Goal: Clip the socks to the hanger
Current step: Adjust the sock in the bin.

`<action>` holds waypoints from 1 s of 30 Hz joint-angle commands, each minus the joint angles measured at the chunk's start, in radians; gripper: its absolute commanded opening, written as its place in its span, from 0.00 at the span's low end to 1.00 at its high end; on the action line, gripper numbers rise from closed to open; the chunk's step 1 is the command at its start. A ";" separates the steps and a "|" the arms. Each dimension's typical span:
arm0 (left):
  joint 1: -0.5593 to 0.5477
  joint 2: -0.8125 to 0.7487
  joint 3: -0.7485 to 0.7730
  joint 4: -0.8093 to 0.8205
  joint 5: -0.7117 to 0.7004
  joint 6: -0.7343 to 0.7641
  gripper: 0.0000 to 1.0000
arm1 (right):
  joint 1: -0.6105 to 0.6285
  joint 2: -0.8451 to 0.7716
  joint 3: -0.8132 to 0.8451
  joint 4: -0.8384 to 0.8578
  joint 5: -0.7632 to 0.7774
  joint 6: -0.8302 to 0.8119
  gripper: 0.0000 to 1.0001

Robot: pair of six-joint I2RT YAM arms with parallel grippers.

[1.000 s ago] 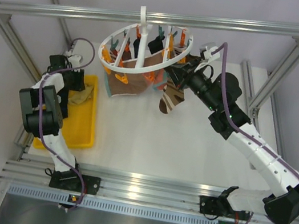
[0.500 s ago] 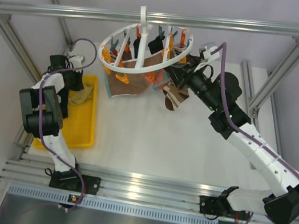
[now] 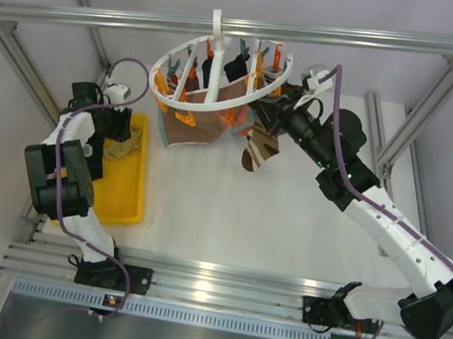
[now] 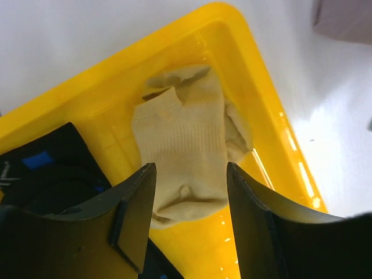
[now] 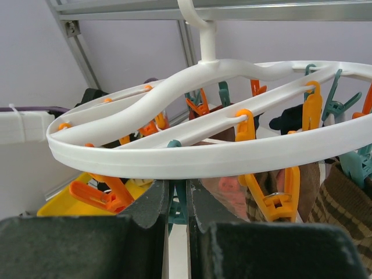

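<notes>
The white round hanger (image 3: 219,70) hangs from the top rail; its ring (image 5: 192,154) carries orange and teal clips. A brown sock (image 3: 194,129) and a striped sock (image 3: 258,150) hang from it. My right gripper (image 3: 261,110) sits just under the ring, and in its wrist view my right gripper (image 5: 179,195) is shut on a teal clip (image 5: 178,214). A beige sock (image 4: 183,148) lies crumpled in the yellow tray (image 4: 264,104). My left gripper (image 4: 190,170) stands open just above it, one finger on either side, nothing pinched. In the top view the left gripper (image 3: 119,129) is over the tray's far end.
A dark sock with a blue patch (image 4: 46,168) lies in the tray beside the beige one. The yellow tray (image 3: 121,195) sits at the table's left edge. Aluminium frame posts and the rail (image 3: 338,35) surround the hanger.
My left gripper shut and has opened again over the beige sock, with the arm shifted slightly. The striped sock bunched up and now hangs straight. The right gripper stays shut on the clip.
</notes>
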 commanded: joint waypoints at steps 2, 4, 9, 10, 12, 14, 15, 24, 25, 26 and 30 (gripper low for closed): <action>-0.004 0.101 0.072 -0.020 -0.043 0.003 0.57 | -0.007 0.044 0.007 -0.051 -0.007 0.011 0.00; -0.008 0.150 0.105 -0.008 -0.057 -0.009 0.56 | -0.007 0.047 0.005 -0.046 -0.009 0.011 0.00; -0.013 0.224 0.164 0.006 -0.072 -0.026 0.43 | -0.011 0.050 -0.001 -0.046 -0.012 0.011 0.00; -0.013 0.222 0.166 0.013 -0.072 -0.029 0.38 | -0.011 0.047 -0.003 -0.046 -0.012 0.011 0.00; -0.013 0.210 0.161 0.017 -0.063 -0.033 0.22 | -0.013 0.044 -0.007 -0.049 -0.012 0.011 0.00; -0.013 0.175 0.149 0.015 -0.055 -0.030 0.13 | -0.016 0.038 -0.012 -0.048 -0.014 0.011 0.00; -0.011 0.162 0.146 0.009 -0.044 -0.026 0.12 | -0.016 0.037 -0.016 -0.048 -0.014 0.011 0.00; 0.021 -0.026 0.123 -0.146 0.067 0.022 0.00 | -0.016 0.018 -0.024 -0.049 -0.023 0.011 0.00; 0.033 -0.052 0.122 -0.164 0.086 0.025 0.00 | -0.016 0.015 -0.024 -0.049 -0.023 0.013 0.00; 0.041 -0.063 0.116 -0.193 0.119 0.026 0.00 | -0.016 0.015 -0.026 -0.052 -0.023 0.011 0.00; 0.100 -0.092 0.128 -0.342 0.276 0.061 0.00 | -0.016 0.009 -0.030 -0.051 -0.024 0.011 0.00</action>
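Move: The beige sock in the yellow bin lies just under the open left gripper, its middle roughly 2 cm ahead, level sideways and some 6 cm below. The black sock is about 8 cm to the gripper's left and 3 cm back; the bin's far right corner is some 9 cm ahead and 6 cm right. From the right hand the beige sock lies about 40 cm left, 12 cm ahead and 38 cm down. Lower the open left gripper about 5.5 cm onto the beige sock, easing slightly forward and left and tipping the fingers a little steeper. Close the fingers fully to pinch the cloth near the sock's middle, then lift quickly straight up some 11 cm, coming back about 3 cm towards the base as you rise. ##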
